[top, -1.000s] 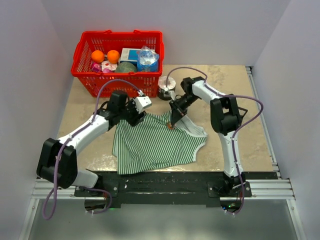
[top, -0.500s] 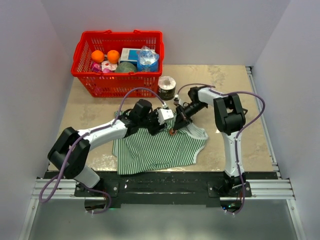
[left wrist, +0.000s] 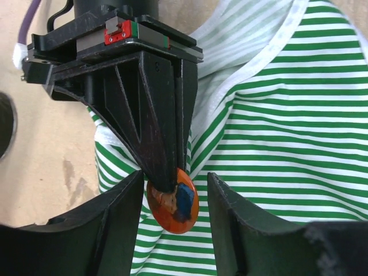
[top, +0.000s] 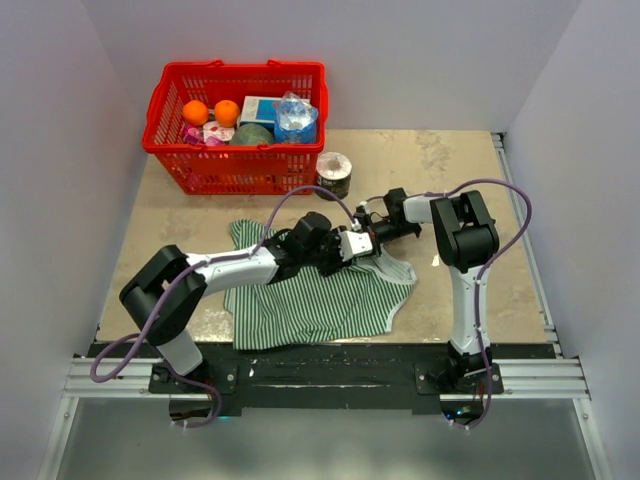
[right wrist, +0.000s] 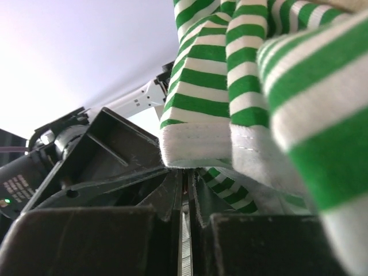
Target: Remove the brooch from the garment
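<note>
The garment [top: 310,295] lies spread at the table's near middle, its neck end lifted between the two grippers. The brooch [left wrist: 175,204] is an orange disc with a blue and brown picture, hanging in front of the striped cloth [left wrist: 287,126]. My right gripper [left wrist: 167,183] reaches in nearly level from the right, shut, its tips pinching the brooch's upper edge. My left gripper [left wrist: 175,177] is open, one finger on each side of the brooch, neither touching it. From above, both grippers meet at the neckline [top: 362,240] and cover the brooch. White trim [right wrist: 195,144] hangs just past the right gripper [right wrist: 185,192].
A red basket [top: 235,172] holding oranges and packages stands at the back left. A tape roll [top: 333,175] sits just right of it, close behind the grippers. Bare tabletop [top: 480,200] lies to the right. White walls close in on both sides.
My left arm has swung right across the garment until its jaws straddle the brooch, and they have narrowed a little. My right gripper has risen a little, still shut.
</note>
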`<act>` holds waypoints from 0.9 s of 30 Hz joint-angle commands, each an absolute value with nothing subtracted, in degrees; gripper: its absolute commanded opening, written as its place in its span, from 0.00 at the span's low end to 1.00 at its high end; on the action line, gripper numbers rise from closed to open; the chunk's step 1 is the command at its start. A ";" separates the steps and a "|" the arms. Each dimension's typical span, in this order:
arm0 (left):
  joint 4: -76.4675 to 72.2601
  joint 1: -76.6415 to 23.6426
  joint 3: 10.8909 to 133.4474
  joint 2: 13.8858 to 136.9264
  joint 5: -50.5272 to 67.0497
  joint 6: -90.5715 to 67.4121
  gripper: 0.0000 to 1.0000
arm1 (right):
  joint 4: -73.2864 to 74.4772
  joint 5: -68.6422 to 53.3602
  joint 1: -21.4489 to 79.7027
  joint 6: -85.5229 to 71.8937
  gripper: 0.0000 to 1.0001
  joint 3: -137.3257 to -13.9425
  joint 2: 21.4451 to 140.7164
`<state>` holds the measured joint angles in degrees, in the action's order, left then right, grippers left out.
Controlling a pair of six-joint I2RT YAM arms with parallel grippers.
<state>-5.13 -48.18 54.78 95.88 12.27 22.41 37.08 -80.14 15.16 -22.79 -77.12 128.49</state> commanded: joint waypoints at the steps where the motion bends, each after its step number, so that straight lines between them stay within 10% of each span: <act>1: -7.65 -48.87 56.42 96.50 7.57 25.66 0.50 | 35.68 -82.36 14.94 -27.86 0.00 -78.40 129.29; 12: -6.42 -48.78 57.30 96.85 7.11 27.33 0.15 | 35.42 -81.91 15.03 -27.51 0.00 -78.14 128.94; 23: -2.64 -45.18 57.13 96.94 20.82 18.64 0.00 | 55.83 -59.15 11.62 7.58 0.68 -99.59 127.10; 27: -4.39 -42.11 55.11 96.50 26.78 11.70 0.00 | 45.90 -57.57 9.05 3.34 0.70 -97.47 122.71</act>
<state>-2.63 -44.75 56.25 96.75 17.12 19.99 50.30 -62.78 12.40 0.82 -98.30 127.24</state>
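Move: The brooch sits practically at both hand points, held by an edge in the right fingertips, roughly 1 cm to the right hand's left and 1 cm below it; it stands between the open left fingers, about 1 cm to that hand's right and 1 cm below. From the left hand, the garment's collar is about 7 cm right and 2 cm back, the garment's striped middle some 11 cm left and 9 cm back, both roughly 4 cm below. The roll stands about 18 cm ahead and 4 cm left, near hand height. The left fingers close from about half open onto the two sides of the brooch while the hand eases a centimetre or so forward and pauses there, the right still pinching the edge; once the right fingers open and let go, the left close almost fully on the brooch and tip about 5 degrees, drifting slightly back. The right hand, nearly still until its fingers part, then goes away from the brooch, some 8 cm forward with a little right and up, rolling about 35 degrees as its fingers spread wide. ##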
